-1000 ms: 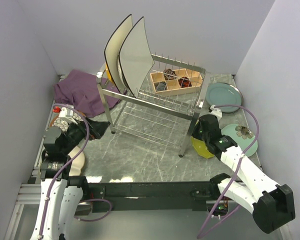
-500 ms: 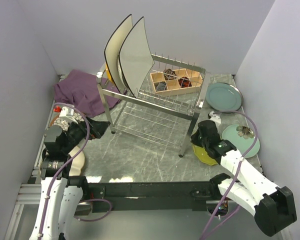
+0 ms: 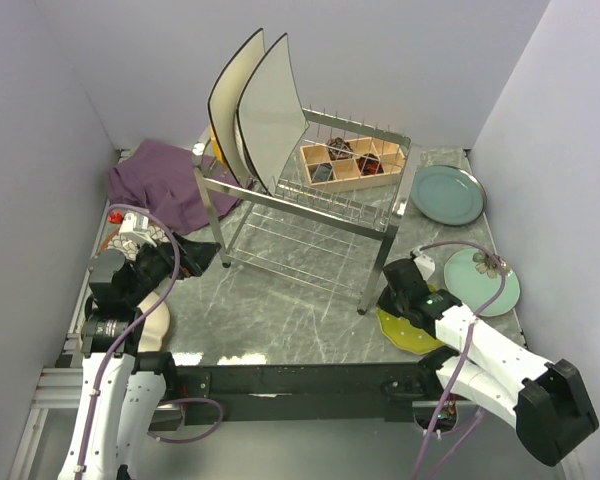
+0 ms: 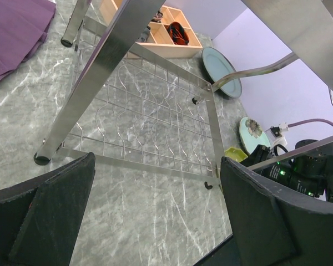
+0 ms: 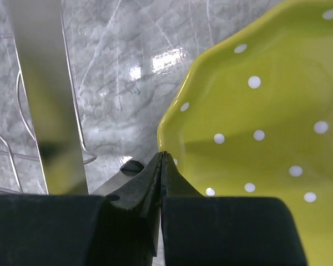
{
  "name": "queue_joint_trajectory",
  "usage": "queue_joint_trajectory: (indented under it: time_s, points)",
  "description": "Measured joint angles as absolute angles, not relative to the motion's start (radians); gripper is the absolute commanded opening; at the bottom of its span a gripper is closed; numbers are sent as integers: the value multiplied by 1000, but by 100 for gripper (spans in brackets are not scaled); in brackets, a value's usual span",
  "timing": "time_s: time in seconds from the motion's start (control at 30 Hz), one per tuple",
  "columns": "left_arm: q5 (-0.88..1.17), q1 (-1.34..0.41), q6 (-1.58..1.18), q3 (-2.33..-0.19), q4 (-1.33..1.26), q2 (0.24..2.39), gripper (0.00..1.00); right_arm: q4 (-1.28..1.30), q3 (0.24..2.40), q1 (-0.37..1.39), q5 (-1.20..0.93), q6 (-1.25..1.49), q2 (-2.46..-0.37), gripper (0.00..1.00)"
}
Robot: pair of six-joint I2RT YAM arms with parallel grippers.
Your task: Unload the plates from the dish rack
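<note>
Two large cream square plates point(image 3: 235, 105) point(image 3: 275, 115) stand upright in the left end of the silver dish rack point(image 3: 310, 210). A yellow-green dotted plate point(image 3: 412, 335) point(image 5: 266, 111) lies on the table by the rack's front right leg point(image 5: 44, 83). My right gripper point(image 3: 395, 298) point(image 5: 162, 158) is shut, its tips at this plate's left rim, and the rim is pinched between the fingers. Right of the rack lie a teal-grey plate point(image 3: 446, 193) and a mint flower plate point(image 3: 483, 280). My left gripper point(image 3: 185, 255) point(image 4: 155, 216) hangs open and empty before the rack's left leg point(image 4: 83, 94).
A wooden compartment box point(image 3: 348, 165) sits on the table behind the rack. A purple cloth point(image 3: 160, 180) lies at the back left. A cream plate point(image 3: 158, 322) and a patterned plate point(image 3: 115, 240) lie under my left arm. Walls close in on the left, back and right.
My right gripper has drawn back toward the near edge, and the yellow-green plate came with it, away from the rack leg and flatter on the table. The left arm has barely moved.
</note>
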State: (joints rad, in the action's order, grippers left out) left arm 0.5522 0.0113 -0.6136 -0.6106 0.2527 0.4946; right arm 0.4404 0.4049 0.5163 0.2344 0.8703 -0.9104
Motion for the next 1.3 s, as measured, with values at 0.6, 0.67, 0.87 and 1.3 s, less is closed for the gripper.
queue_joint_trajectory:
  time_s: [0.6, 0.67, 0.87, 1.3]
  points:
    - [553, 11, -614, -611, 252, 482, 99, 855, 789, 596, 487, 1001, -791, 48]
    - [553, 11, -614, -611, 252, 483, 100, 924, 866, 597, 527, 997, -762, 48]
    - [562, 11, -614, -611, 252, 491, 100, 1070, 1180, 598, 569, 895, -703, 60]
    - [518, 11, -630, -785, 257, 534, 99, 857, 1951, 652, 364, 437, -1025, 100]
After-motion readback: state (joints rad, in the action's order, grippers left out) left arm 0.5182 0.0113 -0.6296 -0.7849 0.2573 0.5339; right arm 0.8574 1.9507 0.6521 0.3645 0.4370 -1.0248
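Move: In the right hand's shut fingers is the upper-left rim of the yellow-green plate, whose middle lies about 8 cm right and 4 cm back, 2 cm lower. The rack's near right foot is 5 cm left, 1 cm back; the flowered plate 25 cm right, 5 cm ahead. The white square plates stand some 25 cm left, 14 cm ahead, 35 cm up; from the left hand, 16 cm right, 14 cm ahead, 12 cm up. Letting go of the yellow-green plate's rim, the right fingers part while backing off about a centimetre, then the hand shoots some 50 cm almost straight up beside the rack's right end. The wrist tips the fingers up by roughly 55 degrees to face the rack, and they finish wide open. Late on, the left hand, still open and empty, lifts about 7 cm in front of the rack. ##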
